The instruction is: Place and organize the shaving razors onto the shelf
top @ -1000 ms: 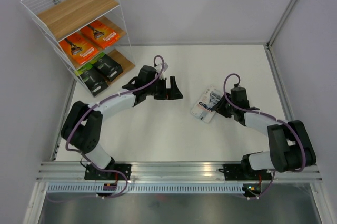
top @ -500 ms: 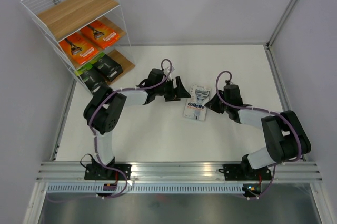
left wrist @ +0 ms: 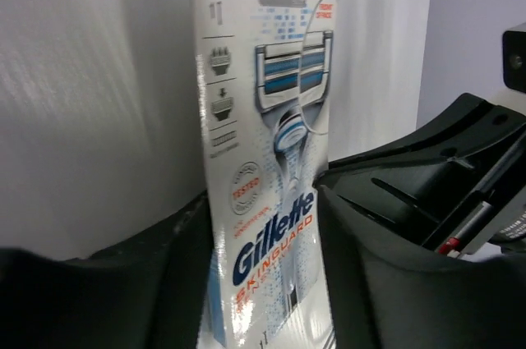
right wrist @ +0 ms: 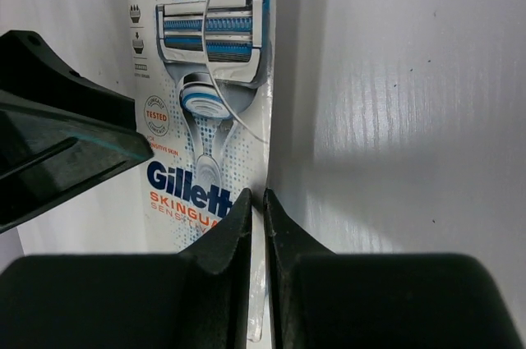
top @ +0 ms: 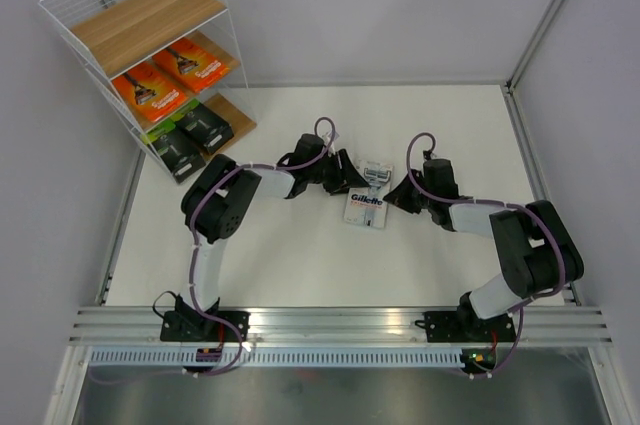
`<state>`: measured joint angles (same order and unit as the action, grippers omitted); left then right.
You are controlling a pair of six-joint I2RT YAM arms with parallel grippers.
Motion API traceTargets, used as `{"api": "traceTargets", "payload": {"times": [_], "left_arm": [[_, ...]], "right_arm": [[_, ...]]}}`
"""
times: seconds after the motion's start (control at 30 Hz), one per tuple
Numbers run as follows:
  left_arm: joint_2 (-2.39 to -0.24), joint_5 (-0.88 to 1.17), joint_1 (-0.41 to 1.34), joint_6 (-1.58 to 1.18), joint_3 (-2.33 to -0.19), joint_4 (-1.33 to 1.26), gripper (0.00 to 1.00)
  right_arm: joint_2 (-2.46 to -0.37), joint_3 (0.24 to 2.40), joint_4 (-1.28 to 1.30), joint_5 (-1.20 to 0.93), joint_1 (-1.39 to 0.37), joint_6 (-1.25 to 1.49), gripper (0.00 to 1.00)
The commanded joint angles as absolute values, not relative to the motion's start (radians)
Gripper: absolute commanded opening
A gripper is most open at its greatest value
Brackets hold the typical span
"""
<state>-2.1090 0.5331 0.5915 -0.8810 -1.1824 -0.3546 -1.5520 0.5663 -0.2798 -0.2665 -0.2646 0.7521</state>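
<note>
A white-and-blue Gillette razor pack (top: 366,200) (left wrist: 263,144) (right wrist: 205,78) is in the middle of the table. My right gripper (top: 398,195) (right wrist: 256,201) is shut on the clear plastic edge of its right side. My left gripper (top: 349,179) (left wrist: 267,283) reaches in from the left, its jaws still closing around the pack's left edge. The shelf (top: 150,15) stands at the far left. Two orange razor packs (top: 150,93) lie on its middle board and two black packs (top: 190,140) on its bottom board.
The shelf's top board (top: 140,20) is bare. A white wall (top: 400,15) closes the back of the table and a metal rail (top: 340,325) runs along the near edge. The other arm's dark finger (right wrist: 66,144) crosses the left of the right wrist view.
The right gripper closed on the Gillette pack's edge and carried it left. The left arm swung right to meet it, and its jaws narrowed around the pack's left edge.
</note>
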Motion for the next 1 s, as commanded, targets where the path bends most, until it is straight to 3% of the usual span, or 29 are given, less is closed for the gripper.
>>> {"api": "traceTargets", "payload": {"times": [0.0, 0.03, 0.07, 0.13, 0.17, 0.2, 0.3, 0.33, 0.43, 0.53, 0.73, 0.97], "left_arm": [[-2.134, 0.561, 0.601, -0.923, -1.209, -0.402, 0.54], [-2.137, 0.56, 0.601, -0.923, -1.212, -0.403, 0.48], [-2.14, 0.563, 0.601, -0.917, -1.216, -0.403, 0.33], [-2.148, 0.574, 0.6, -0.894, -1.236, -0.39, 0.22], [-2.145, 0.574, 0.6, -0.884, -1.241, -0.382, 0.09], [-2.134, 0.572, 0.6, -0.852, -1.252, -0.358, 0.03], [-2.083, 0.549, 0.589, -0.758, -1.278, -0.278, 0.02], [-2.063, 0.546, 0.581, -0.729, -1.287, -0.252, 0.02], [-1.979, 0.531, 0.537, -0.596, -1.339, -0.111, 0.02], [-1.872, 0.485, 0.482, -0.433, -1.406, 0.057, 0.02], [-1.639, 0.263, 0.451, -0.039, -1.594, 0.3, 0.02], [-1.493, -0.165, 0.449, 0.476, -1.812, 0.392, 0.02]], "right_arm": [[-1.575, 0.595, -0.305, -0.287, -0.268, 0.729, 0.13], [-1.58, 0.597, -0.308, -0.29, -0.268, 0.729, 0.13], [-1.58, 0.598, -0.307, -0.288, -0.268, 0.73, 0.13], [-1.572, 0.597, -0.296, -0.287, -0.268, 0.729, 0.13], [-1.566, 0.598, -0.285, -0.284, -0.268, 0.727, 0.14], [-1.543, 0.603, -0.247, -0.27, -0.268, 0.724, 0.15], [-1.459, 0.638, -0.113, -0.227, -0.267, 0.701, 0.3], [-1.43, 0.667, -0.068, -0.213, -0.267, 0.681, 0.43], [-1.298, 0.731, 0.118, -0.105, -0.262, 0.623, 0.62], [-1.168, 0.774, 0.247, -0.01, -0.247, 0.572, 0.72], [-1.066, 0.805, 0.345, 0.041, -0.229, 0.552, 0.75], [-1.054, 0.779, 0.249, -0.025, -0.229, 0.551, 0.77]]}}
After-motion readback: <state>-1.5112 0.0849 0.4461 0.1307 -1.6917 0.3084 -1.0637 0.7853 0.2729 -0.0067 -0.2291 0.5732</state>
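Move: The Gillette razor pack sits at the left hand's open fingers, its middle roughly 3 cm to the right and 3 cm back, about 1 cm lower. For the right hand, which still pinches its right edge, the pack's middle is some 4 cm to the left, level in reach and height. From the left hand the bare top shelf lies about 40 cm left, 11 ahead and 36 up. The farther black razor box on the bottom shelf is some 38 cm left, 15 ahead, about level. Dipping about 1.5 cm, the left hand closes on the left side of the razor pack. The right fingers then open off its right edge, and that hand backs up and to the right. The left hand accelerates upward by some 36 cm, and left towards the shelf, keeping its pinch and swinging its fingers from rightward-down to mostly forward and nearly level. ##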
